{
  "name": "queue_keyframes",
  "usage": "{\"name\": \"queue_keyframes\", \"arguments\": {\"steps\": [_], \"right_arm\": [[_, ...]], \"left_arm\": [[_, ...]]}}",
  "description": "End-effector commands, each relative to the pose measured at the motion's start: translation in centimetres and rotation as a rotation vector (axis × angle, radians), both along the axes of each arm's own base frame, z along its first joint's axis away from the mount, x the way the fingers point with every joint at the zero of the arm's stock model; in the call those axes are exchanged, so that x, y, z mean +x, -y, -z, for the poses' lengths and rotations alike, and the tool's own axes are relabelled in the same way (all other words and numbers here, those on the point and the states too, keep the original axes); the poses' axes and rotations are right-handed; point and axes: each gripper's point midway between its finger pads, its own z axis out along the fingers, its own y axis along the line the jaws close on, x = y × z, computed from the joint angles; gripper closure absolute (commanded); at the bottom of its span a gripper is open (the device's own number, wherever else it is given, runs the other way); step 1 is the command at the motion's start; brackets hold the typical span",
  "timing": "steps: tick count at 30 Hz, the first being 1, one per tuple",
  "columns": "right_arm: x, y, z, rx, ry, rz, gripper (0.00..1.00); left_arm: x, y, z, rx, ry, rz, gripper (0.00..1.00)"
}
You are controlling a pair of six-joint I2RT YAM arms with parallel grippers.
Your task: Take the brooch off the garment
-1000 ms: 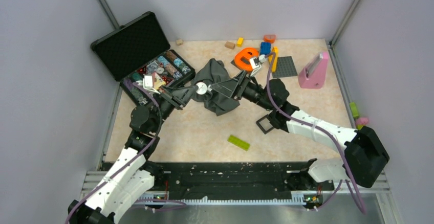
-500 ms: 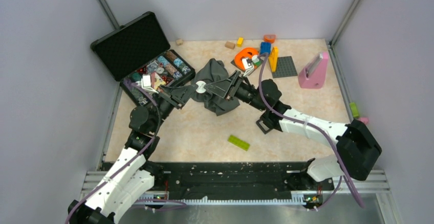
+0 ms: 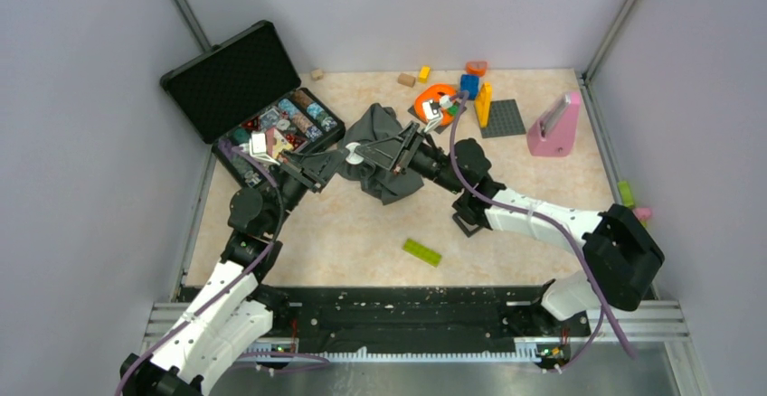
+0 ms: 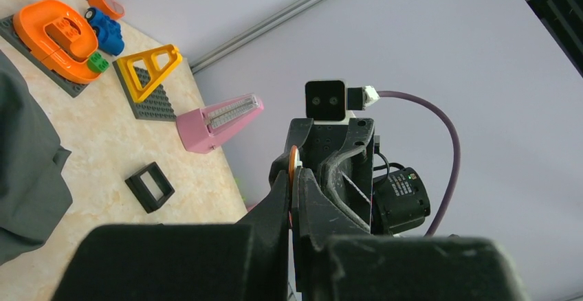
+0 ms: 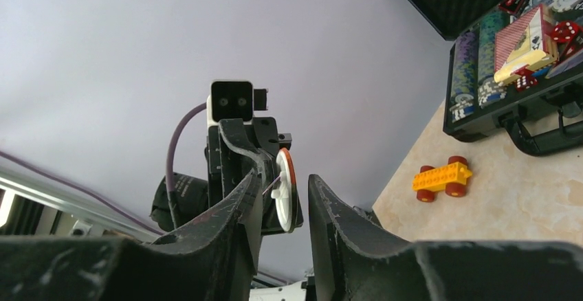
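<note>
The brooch (image 3: 354, 153) is a small round disc with an orange rim and a white back (image 5: 286, 192). My left gripper (image 3: 344, 156) is shut on it and holds it on edge above the garment (image 3: 387, 163), a crumpled dark grey T-shirt. No fabric shows on the disc in the wrist views. In the left wrist view only the orange edge of the brooch (image 4: 293, 158) peeks between the closed fingers of the left gripper (image 4: 294, 177). My right gripper (image 5: 283, 179) faces the left one head-on. Its jaws stand on either side of the brooch with a gap on each side.
An open black case (image 3: 244, 98) with chips and cards lies at the back left. An orange letter toy (image 3: 436, 102), grey baseplate (image 3: 502, 117) and pink wedge (image 3: 553, 125) stand behind. A black square frame (image 3: 468, 221) and green brick (image 3: 422, 251) lie nearer.
My right gripper has moved left up to the brooch and its jaws have narrowed around it. The left gripper has kept still, shut on the brooch.
</note>
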Motion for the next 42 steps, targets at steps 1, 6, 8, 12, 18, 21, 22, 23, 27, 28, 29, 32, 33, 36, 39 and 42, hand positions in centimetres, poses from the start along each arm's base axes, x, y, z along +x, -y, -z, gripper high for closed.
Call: {"name": "queue_keyframes", "arguments": {"steps": [1,6,8,12,18,21,22,23,27,28,29,32,33,36,39,42], "right_arm": [[-1.2,-0.6,-3.5,0.066,0.071,-0.037,0.68],[-1.2,-0.8,-3.1,0.042,0.076,-0.04,0.72],[-1.4,-0.9,-3.0,0.036,0.075,-0.045,0.77],[-1.4,-1.1,-2.5,0.006,0.068,-0.05,0.79],[-1.3,-1.3,-2.1,-0.019,0.068,-0.051,0.79],[-1.2,-1.3,-1.8,-0.037,0.074,-0.049,0.8],[-1.2,-1.3,-1.8,-0.042,0.078,-0.046,0.8],[-1.1,-1.4,-1.7,-0.048,0.08,-0.046,0.81],[-0.9,-1.5,-1.4,-0.082,0.097,-0.034,0.83],[-0.8,-1.5,-1.4,-0.088,0.102,-0.03,0.83],[-0.7,-1.5,-1.3,-0.097,0.104,-0.026,0.83],[-0.5,-1.6,-0.9,-0.114,0.11,-0.018,0.84],[-0.4,-1.5,-0.9,-0.116,0.11,-0.012,0.84],[-0.2,-1.6,-0.4,-0.129,0.11,-0.006,0.88],[0.0,-1.6,-0.1,-0.136,0.11,0.003,0.89],[0.2,-1.7,0.0,-0.13,0.112,0.012,0.89]], "left_arm": [[-0.2,-0.3,-1.4,-0.002,0.066,-0.014,1.0],[-0.3,-0.3,-1.3,0.004,0.069,-0.014,1.0],[-0.3,-0.4,-1.4,0.004,0.07,-0.019,1.0],[-0.4,-0.4,-1.7,0.007,0.078,-0.021,1.0],[-0.5,-0.2,-1.8,0.017,0.075,-0.006,1.0],[-0.6,-0.3,-1.9,0.022,0.08,-0.01,1.0],[-0.6,-0.3,-2.0,0.025,0.082,-0.01,1.0],[-0.6,-0.3,-1.9,0.03,0.081,-0.012,1.0],[-0.9,-0.2,-2.1,0.044,0.076,-0.002,1.0],[-0.9,-0.2,-2.0,0.044,0.07,0.002,1.0],[-0.9,-0.1,-2.1,0.042,0.066,0.006,1.0],[-0.9,0.0,-2.2,0.032,0.06,0.017,1.0],[-0.9,0.1,-2.2,0.028,0.059,0.02,1.0],[-1.0,0.2,-2.4,0.015,0.057,0.029,1.0],[-1.0,0.3,-2.5,0.006,0.056,0.043,1.0],[-1.1,0.5,-2.6,-0.005,0.063,0.056,1.0]]}}
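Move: The brooch is already off the garment, held in the left fingers, with its middle about 2 cm right and 1 cm forward of the left hand. From the right hand the brooch lies about 2 cm left and level in depth and height. The garment lies on the table some 31 cm below, about 6 cm ahead and 3 cm right of the right hand; the open case is about 9 cm ahead and 19 cm left, some 30 cm down. Leftward and slightly down, the right hand eases about 1 cm in to the brooch, tipping its fingertips down by under 10 degrees, while its fingers close from about a third open to nearly shut and pinch the brooch's disc from the side opposite the left hand. The left hand keeps its closed grip, sinking roughly 1 cm. ##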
